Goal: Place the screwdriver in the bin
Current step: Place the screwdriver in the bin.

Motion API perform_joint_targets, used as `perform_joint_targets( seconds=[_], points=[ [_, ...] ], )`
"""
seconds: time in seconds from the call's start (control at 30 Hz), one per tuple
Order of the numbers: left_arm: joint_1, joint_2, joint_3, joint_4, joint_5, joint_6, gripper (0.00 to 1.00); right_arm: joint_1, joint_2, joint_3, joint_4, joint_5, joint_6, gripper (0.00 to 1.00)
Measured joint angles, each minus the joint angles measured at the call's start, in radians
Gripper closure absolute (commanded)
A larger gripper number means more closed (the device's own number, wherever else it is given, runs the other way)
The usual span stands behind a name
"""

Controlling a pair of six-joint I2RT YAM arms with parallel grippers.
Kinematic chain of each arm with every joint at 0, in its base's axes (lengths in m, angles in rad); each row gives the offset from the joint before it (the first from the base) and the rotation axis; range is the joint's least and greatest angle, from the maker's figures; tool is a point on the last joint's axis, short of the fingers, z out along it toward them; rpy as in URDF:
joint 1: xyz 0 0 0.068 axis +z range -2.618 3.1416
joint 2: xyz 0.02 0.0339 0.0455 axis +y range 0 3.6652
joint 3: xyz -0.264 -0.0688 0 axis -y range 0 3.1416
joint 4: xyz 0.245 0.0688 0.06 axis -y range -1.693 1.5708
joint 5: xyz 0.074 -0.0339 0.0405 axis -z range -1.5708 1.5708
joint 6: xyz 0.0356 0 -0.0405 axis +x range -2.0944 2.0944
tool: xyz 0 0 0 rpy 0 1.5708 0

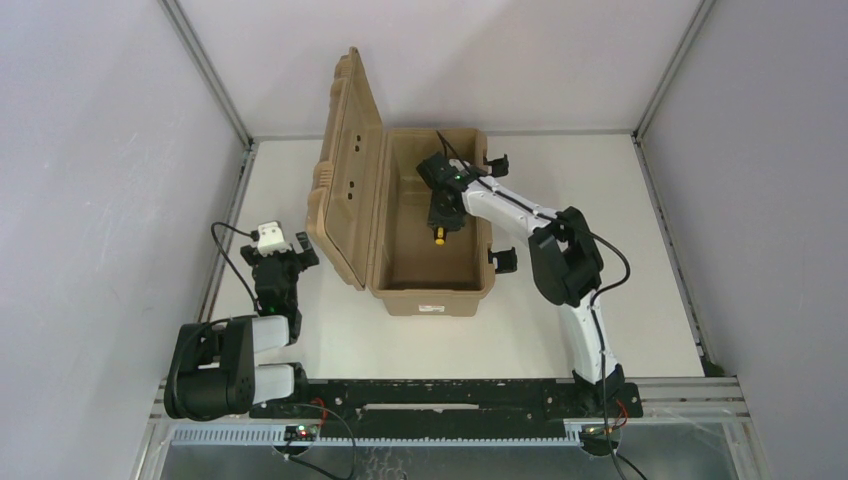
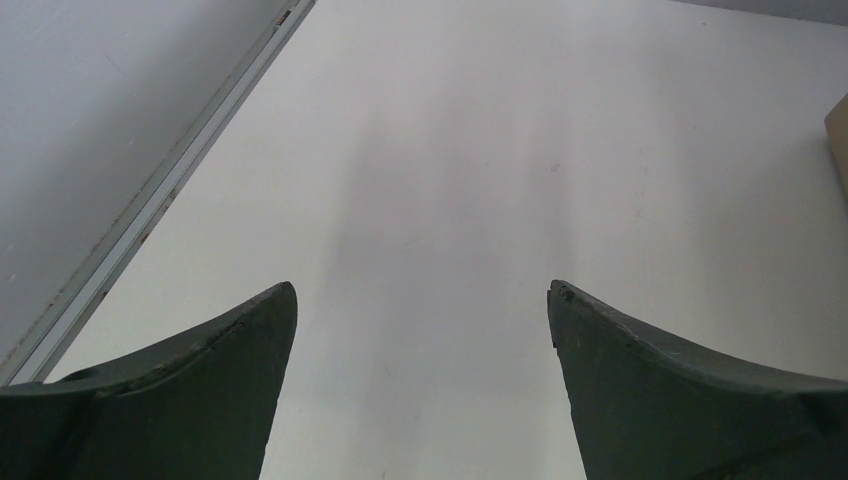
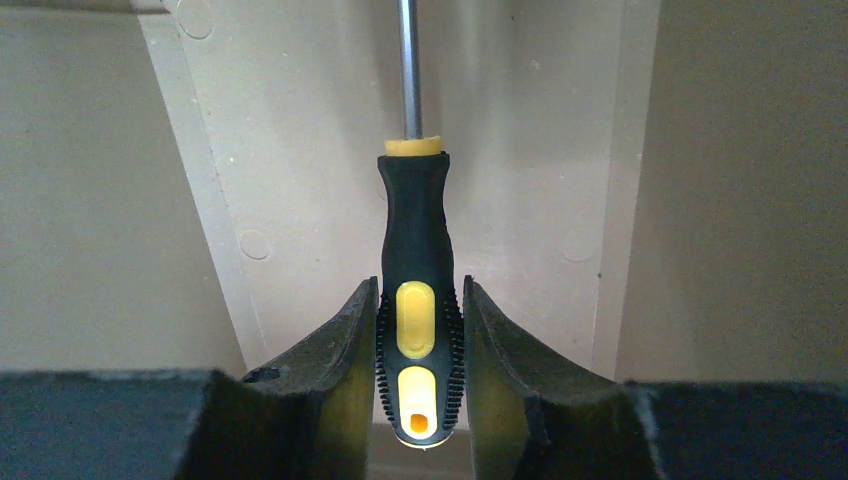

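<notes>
The tan bin (image 1: pixel 430 296) stands open at mid-table, its ribbed lid (image 1: pixel 345 165) tipped up to the left. My right gripper (image 1: pixel 440 222) reaches down into it from the right side. In the right wrist view this gripper (image 3: pixel 420 300) is shut on the screwdriver (image 3: pixel 415 260): both fingers (image 3: pixel 340 340) press the ribbed black and yellow handle, and the thin metal shaft (image 3: pixel 407 60) points away over the bin's tan floor (image 3: pixel 300 150). My left gripper (image 1: pixel 283 258) sits low at the table's left, open with nothing between its fingers (image 2: pixel 240 340).
Black latches (image 1: pixel 494 162) stick out from the bin's right side, one of them nearer the front. A white label (image 1: pixel 432 308) marks the bin's near wall. Grey walls close the table on three sides. The bin's corner (image 2: pixel 838 140) shows in the left wrist view.
</notes>
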Motion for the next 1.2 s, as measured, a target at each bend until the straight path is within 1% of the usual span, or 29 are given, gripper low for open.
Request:
perform_joint_targets(
  seconds=[0.2, 0.43, 0.77, 0.87, 1.0, 1.1, 1.2],
  points=[
    [0.0, 0.0, 0.0, 0.0, 0.0, 0.0, 0.0, 0.004, 0.025, -0.014, 0.031, -0.005, 0.0, 0.68],
    [0.0, 0.0, 0.0, 0.0, 0.0, 0.0, 0.0, 0.005, 0.057, -0.038, 0.054, -0.014, -0.002, 0.55],
    [0.0, 0.0, 0.0, 0.0, 0.0, 0.0, 0.0, 0.005, 0.066, -0.058, 0.086, -0.032, -0.006, 0.43],
    [0.0, 0.0, 0.0, 0.0, 0.0, 0.0, 0.0, 0.004, 0.053, -0.073, 0.095, -0.039, -0.009, 0.39],
    [0.0, 0.0, 0.0, 0.0, 0.0, 0.0, 0.0, 0.003, 0.02, -0.085, 0.095, -0.042, -0.02, 0.31],
    [0.0, 0.0, 0.0, 0.0, 0.0, 0.0, 0.0, 0.003, -0.023, -0.085, 0.096, -0.043, -0.034, 0.26],
    [0.0, 0.0, 0.0, 0.0, 0.0, 0.0, 0.0, 0.0, -0.074, -0.085, 0.098, -0.047, -0.051, 0.22]
  ],
)
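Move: The right hand still grips the screwdriver's handle inside the open bin; the bin floor's middle is about 6 cm below it, some 2 cm back and 2 cm left. The bin's right wall is about 7 cm to its right, level fore and aft; at rim height, the near latch is 10 cm right and 6 cm back, the far latch 9 cm right and 9 cm ahead. From the left hand the bin floor is some 3 cm ahead, 29 cm right, 9 cm below. Lower the right gripper straight down some 4 cm towards the bin floor, easing off as it gets there with the screwdriver still pinched by its handle. Spread the fingers from near the bottom to let go of the handle, pause low a moment, then lift about 6 cm, opening wider on the way up. ##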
